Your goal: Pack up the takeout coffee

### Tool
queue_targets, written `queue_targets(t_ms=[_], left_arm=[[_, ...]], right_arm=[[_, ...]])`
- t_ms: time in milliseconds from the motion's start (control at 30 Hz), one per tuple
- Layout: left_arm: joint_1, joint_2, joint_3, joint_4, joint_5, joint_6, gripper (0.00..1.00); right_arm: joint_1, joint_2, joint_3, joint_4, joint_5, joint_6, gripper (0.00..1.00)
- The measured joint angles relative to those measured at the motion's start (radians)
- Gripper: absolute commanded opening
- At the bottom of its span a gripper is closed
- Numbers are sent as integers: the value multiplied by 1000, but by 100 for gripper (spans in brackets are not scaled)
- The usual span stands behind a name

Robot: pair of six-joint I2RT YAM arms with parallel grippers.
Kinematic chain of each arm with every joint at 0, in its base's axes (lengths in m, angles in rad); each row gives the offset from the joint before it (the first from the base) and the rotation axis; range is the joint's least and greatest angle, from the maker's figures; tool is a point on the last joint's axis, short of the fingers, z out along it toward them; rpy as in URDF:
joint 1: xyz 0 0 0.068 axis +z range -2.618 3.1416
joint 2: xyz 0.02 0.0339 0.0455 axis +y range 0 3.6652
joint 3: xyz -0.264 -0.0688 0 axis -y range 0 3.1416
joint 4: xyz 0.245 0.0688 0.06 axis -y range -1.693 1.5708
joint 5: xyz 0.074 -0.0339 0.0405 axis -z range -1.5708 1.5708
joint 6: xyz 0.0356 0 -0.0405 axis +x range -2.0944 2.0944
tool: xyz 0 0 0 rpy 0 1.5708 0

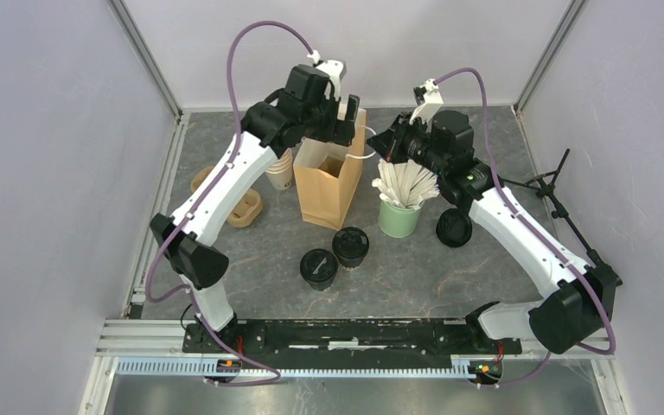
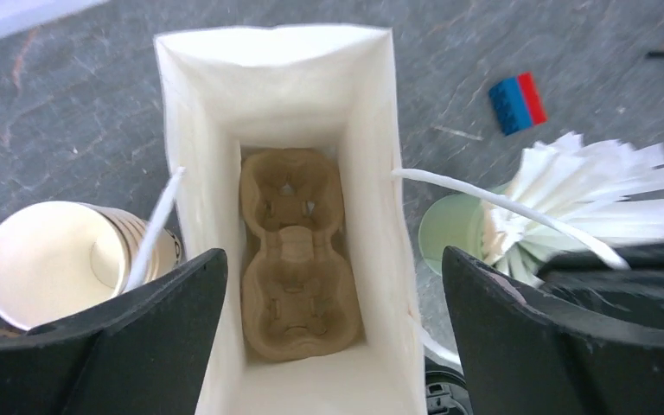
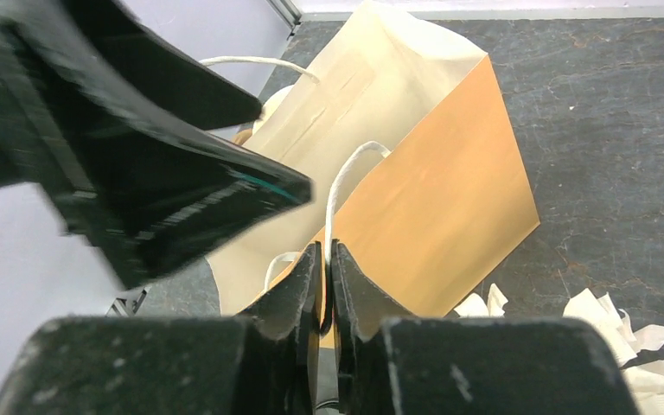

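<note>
The takeout coffee, two small cream cups with black lids (image 1: 350, 246) (image 1: 319, 268), stands on the table in front of the brown paper bag (image 1: 328, 186). My left gripper (image 1: 346, 117) (image 2: 333, 259) hangs open over the bag's mouth, its fingers either side of the bag walls (image 2: 372, 173) and holding nothing. A tan cardboard cup carrier (image 2: 298, 251) lies on the bag's floor. My right gripper (image 1: 379, 143) (image 3: 326, 251) is to the right of the bag (image 3: 450, 190), pinched shut on its white cord handle (image 3: 346, 169).
A green cup of white sticks (image 1: 400, 212) (image 2: 450, 229) stands right of the bag. A stack of lidless cream cups (image 1: 281, 173) (image 2: 52, 259) and another carrier (image 1: 244, 207) are on its left. Black lids (image 1: 455, 226) lie right; a blue-red block (image 2: 517, 102) lies behind.
</note>
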State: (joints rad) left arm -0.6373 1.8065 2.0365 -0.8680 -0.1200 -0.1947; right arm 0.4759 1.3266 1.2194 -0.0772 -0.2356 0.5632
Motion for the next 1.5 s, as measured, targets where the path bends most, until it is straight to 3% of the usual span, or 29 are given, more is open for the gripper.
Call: queue_targets(t_ms=[100, 200, 400, 433, 700, 933, 1200, 1500], left_arm=[[0, -49, 22, 2, -1, -14, 100], [0, -110, 25, 2, -10, -26, 100], [0, -257, -26, 6, -54, -43, 100], [0, -285, -45, 3, -68, -44, 100], [2, -439, -269, -35, -177, -47, 100], [3, -518, -455, -71, -176, -98, 100], [8, -697, -559, -149, -131, -179, 100], [9, -811, -721, -216, -50, -367, 100]], right_arm=[[0, 0, 0, -1, 0, 10, 29], [0, -2, 0, -12, 0, 15, 53], [0, -31, 0, -51, 9, -23, 87], [0, -44, 0, -68, 16, -43, 98], [9, -114, 20, -159, 43, -167, 98], [127, -136, 31, -261, 80, -290, 98], [235, -240, -53, -285, 95, -329, 98], [295, -246, -91, -279, 137, -327, 94]])
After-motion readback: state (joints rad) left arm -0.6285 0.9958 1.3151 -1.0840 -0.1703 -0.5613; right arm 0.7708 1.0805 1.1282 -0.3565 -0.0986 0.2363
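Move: Just above the mouth of the paper bag, the open left hand has the nearer lidded coffee about 26 cm back, 6 cm to its left and 24 cm below; the bag's middle is some 3 cm back and 3 cm left, the paper cup stack about 17 cm left and 1 cm back. From the right hand, closed on the bag handle, the farther lidded coffee lies roughly 14 cm back, 6 cm left and 26 cm down, and the green holder 6 cm back, 5 cm right. Rising about 10 cm clear of the bag, the left hand, still wide open, draws back and left and then sinks again, some 19 cm back and 14 cm left in all, towards the nearer coffee. The right fingers open wide and let go of the handle; that hand then backs off about 12 cm towards the farther coffee, its left side rolling down and the wrist turning slightly counter-clockwise. ##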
